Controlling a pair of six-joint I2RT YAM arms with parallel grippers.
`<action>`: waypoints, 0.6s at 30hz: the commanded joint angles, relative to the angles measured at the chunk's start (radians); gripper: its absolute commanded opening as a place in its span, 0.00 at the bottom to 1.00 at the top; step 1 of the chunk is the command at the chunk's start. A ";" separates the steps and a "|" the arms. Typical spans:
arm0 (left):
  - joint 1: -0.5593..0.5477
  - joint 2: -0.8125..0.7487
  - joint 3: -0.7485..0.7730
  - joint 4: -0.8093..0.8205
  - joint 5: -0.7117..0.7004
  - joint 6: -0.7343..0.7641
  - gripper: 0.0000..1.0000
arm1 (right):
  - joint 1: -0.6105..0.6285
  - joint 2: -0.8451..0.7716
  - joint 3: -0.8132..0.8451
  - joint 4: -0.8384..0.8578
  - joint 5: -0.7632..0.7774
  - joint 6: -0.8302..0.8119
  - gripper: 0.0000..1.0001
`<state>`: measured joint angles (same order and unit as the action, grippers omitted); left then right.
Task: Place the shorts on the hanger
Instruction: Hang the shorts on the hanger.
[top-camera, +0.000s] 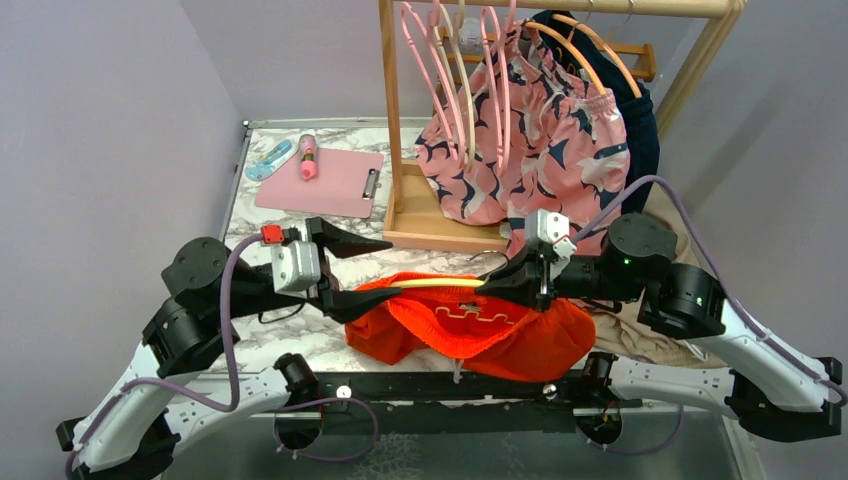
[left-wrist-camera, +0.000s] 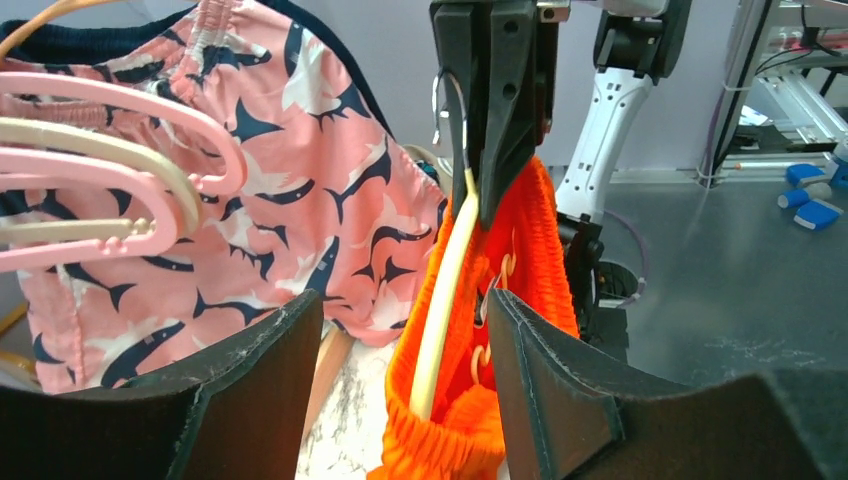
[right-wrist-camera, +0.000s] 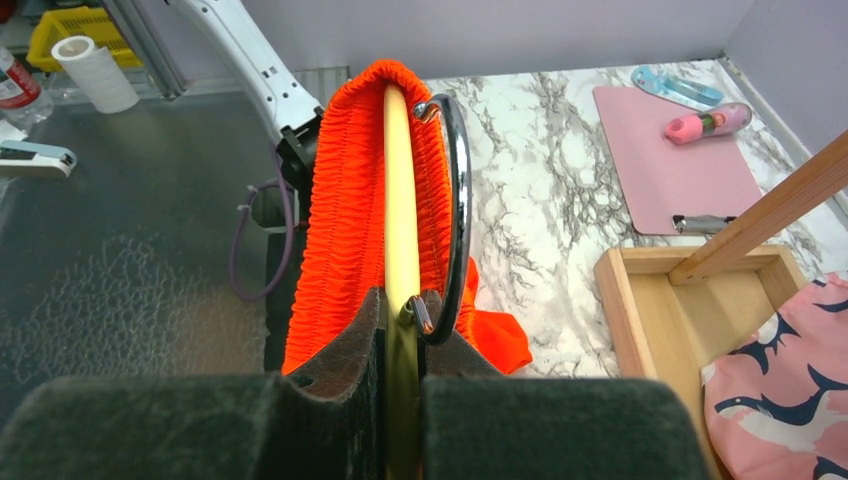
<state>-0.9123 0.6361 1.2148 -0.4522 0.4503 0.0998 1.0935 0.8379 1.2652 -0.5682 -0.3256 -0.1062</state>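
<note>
The orange-red shorts hang with their waistband threaded over the pale-yellow hanger, held level above the table's front edge. My right gripper is shut on the hanger at the base of its metal hook, and the ruffled waistband runs along both sides of the bar. My left gripper stands open at the hanger's left end. In the left wrist view the hanger and the shorts lie between the spread fingers of my left gripper, with a gap only on the left.
A wooden rack at the back carries pink hangers and pink shark-pattern shorts. A pink clipboard and a pink tube lie at the back left. A beige garment lies under my right arm.
</note>
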 joint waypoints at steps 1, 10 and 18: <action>0.000 0.081 0.039 0.027 0.097 0.015 0.64 | 0.001 0.006 0.046 0.110 -0.028 -0.012 0.01; 0.000 0.189 0.026 0.028 0.221 0.026 0.64 | 0.002 0.037 0.066 0.105 -0.032 -0.029 0.01; 0.000 0.217 -0.001 0.021 0.229 0.042 0.64 | 0.000 0.056 0.077 0.109 -0.033 -0.039 0.01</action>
<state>-0.9119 0.8539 1.2316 -0.4381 0.6384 0.1192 1.0935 0.8970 1.2900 -0.5644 -0.3305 -0.1326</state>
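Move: The left hand is open and empty. The hanger's yellow left arm, its target, lies about 6 cm to its right and 7 cm below, level fore and aft. The waistband's left end is about 1 cm right and 7 cm below it; the hanger hook about 13 cm right, 2 cm ahead and 4 cm below. From the right hand, gripping beside the hook, the hanger's left arm is some 6 cm left, 2 cm below, neither ahead nor back. While the right hand keeps its pinch on the hanger beside the hook and eases it about 1 cm left, the left hand heads right, nearly 6 cm, sinking about 4 cm over the hanger's left arm and waistband. Its fingers stay open either side of the bar, tipping down and swinging clockwise by some 10 degrees each; no touch by them can be made out. ##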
